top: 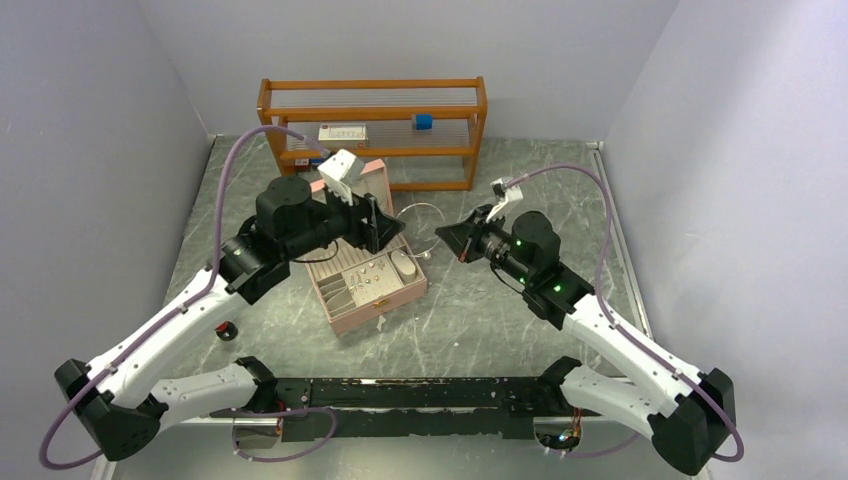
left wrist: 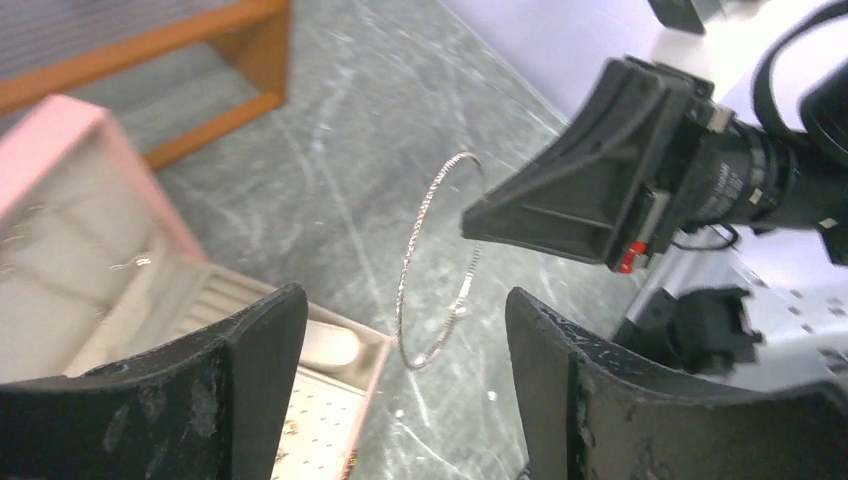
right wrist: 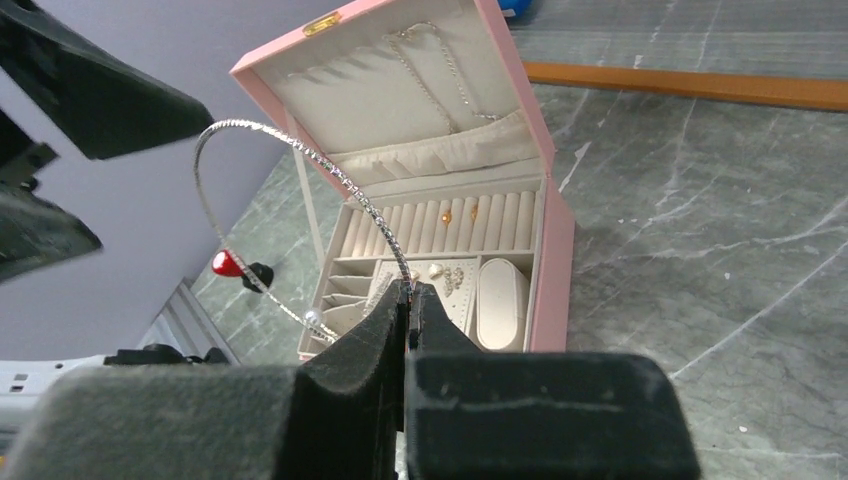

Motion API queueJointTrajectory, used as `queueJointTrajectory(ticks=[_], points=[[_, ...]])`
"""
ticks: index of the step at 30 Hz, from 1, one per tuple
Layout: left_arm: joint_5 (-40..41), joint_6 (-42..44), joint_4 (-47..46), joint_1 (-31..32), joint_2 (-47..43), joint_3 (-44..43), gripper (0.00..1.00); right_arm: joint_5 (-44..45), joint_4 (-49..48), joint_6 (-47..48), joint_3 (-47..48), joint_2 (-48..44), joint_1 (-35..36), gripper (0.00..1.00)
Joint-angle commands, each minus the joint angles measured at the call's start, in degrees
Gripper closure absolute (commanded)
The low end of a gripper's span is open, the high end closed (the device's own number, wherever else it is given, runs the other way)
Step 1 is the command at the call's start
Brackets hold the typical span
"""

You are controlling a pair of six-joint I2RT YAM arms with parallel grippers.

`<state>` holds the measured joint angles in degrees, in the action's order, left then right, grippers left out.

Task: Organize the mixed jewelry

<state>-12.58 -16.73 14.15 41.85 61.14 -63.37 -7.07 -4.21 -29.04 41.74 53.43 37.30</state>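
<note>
A thin silver bangle (right wrist: 330,165) hangs in the air just right of the open pink jewelry box (top: 400,297). My right gripper (right wrist: 410,293) is shut on its right side. The same bangle (left wrist: 405,270) shows ahead of my left gripper (left wrist: 405,330), which stands open with nothing between its fingers, close to the right gripper (left wrist: 480,215). Small gold and silver pieces (right wrist: 447,275) lie in the box's tray, some on the ring rolls. A chain (right wrist: 440,75) hangs in the lid. In the top view the left gripper (top: 390,228) hovers over the box's back edge.
A wooden shelf (top: 375,130) stands at the back with a blue cube (top: 423,121) and a flat card on it. A small red-capped black cylinder (top: 226,330) sits on the table left of the box. Grey walls close both sides.
</note>
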Motion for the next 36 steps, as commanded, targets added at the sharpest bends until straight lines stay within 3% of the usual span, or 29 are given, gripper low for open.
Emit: queueJointTrajectory(ticks=[1,11,18,25,36], points=[[16.4,1.9,3.3,0.2,-4.4,-1.5,0.23,-0.7,-3.3,1.5,1.8,2.5,-0.1,1.0],[42.4,1.7,3.5,0.2,-17.4,0.3,0.21,-0.6,-9.8,2.7,5.5,14.2,4.7,1.0],[51.6,-1.9,2.8,0.2,-22.1,3.8,0.21,3.6,-13.3,2.1,14.2,28.7,10.2,1.0],[52.9,-3.1,0.5,0.2,-22.7,6.5,0.23,8.2,-14.8,-0.2,23.8,42.3,13.9,1.0],[52.0,-2.6,1.7,0.2,-21.2,6.3,0.24,9.9,-12.3,0.1,34.1,50.7,14.4,1.0]])
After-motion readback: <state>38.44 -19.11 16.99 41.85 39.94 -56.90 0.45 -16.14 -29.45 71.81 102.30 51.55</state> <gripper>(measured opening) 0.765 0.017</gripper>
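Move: Ahead and to the left of the right hand, which already holds the silver loop, the pink jewelry box's open lid lies about 13 cm forward, 20 cm left and 11 cm down. The ring rolls sit some 6 cm ahead and 19 cm left, the oval case about 4 cm ahead and 8 cm left, both roughly 20 cm below. From the empty left hand, the lid is about 14 cm ahead, 14 cm left and 17 cm down. Carrying the silver loop in its shut fingers, the right hand sweeps about 20 cm left, also working some 7 cm forward and 7 cm down, over the box towards the inside of the raised lid. The left hand, fingers staying wide open, clears out about 18 cm to its left, rising and then sinking part of the way back while turning some 50 degrees counter-clockwise. ##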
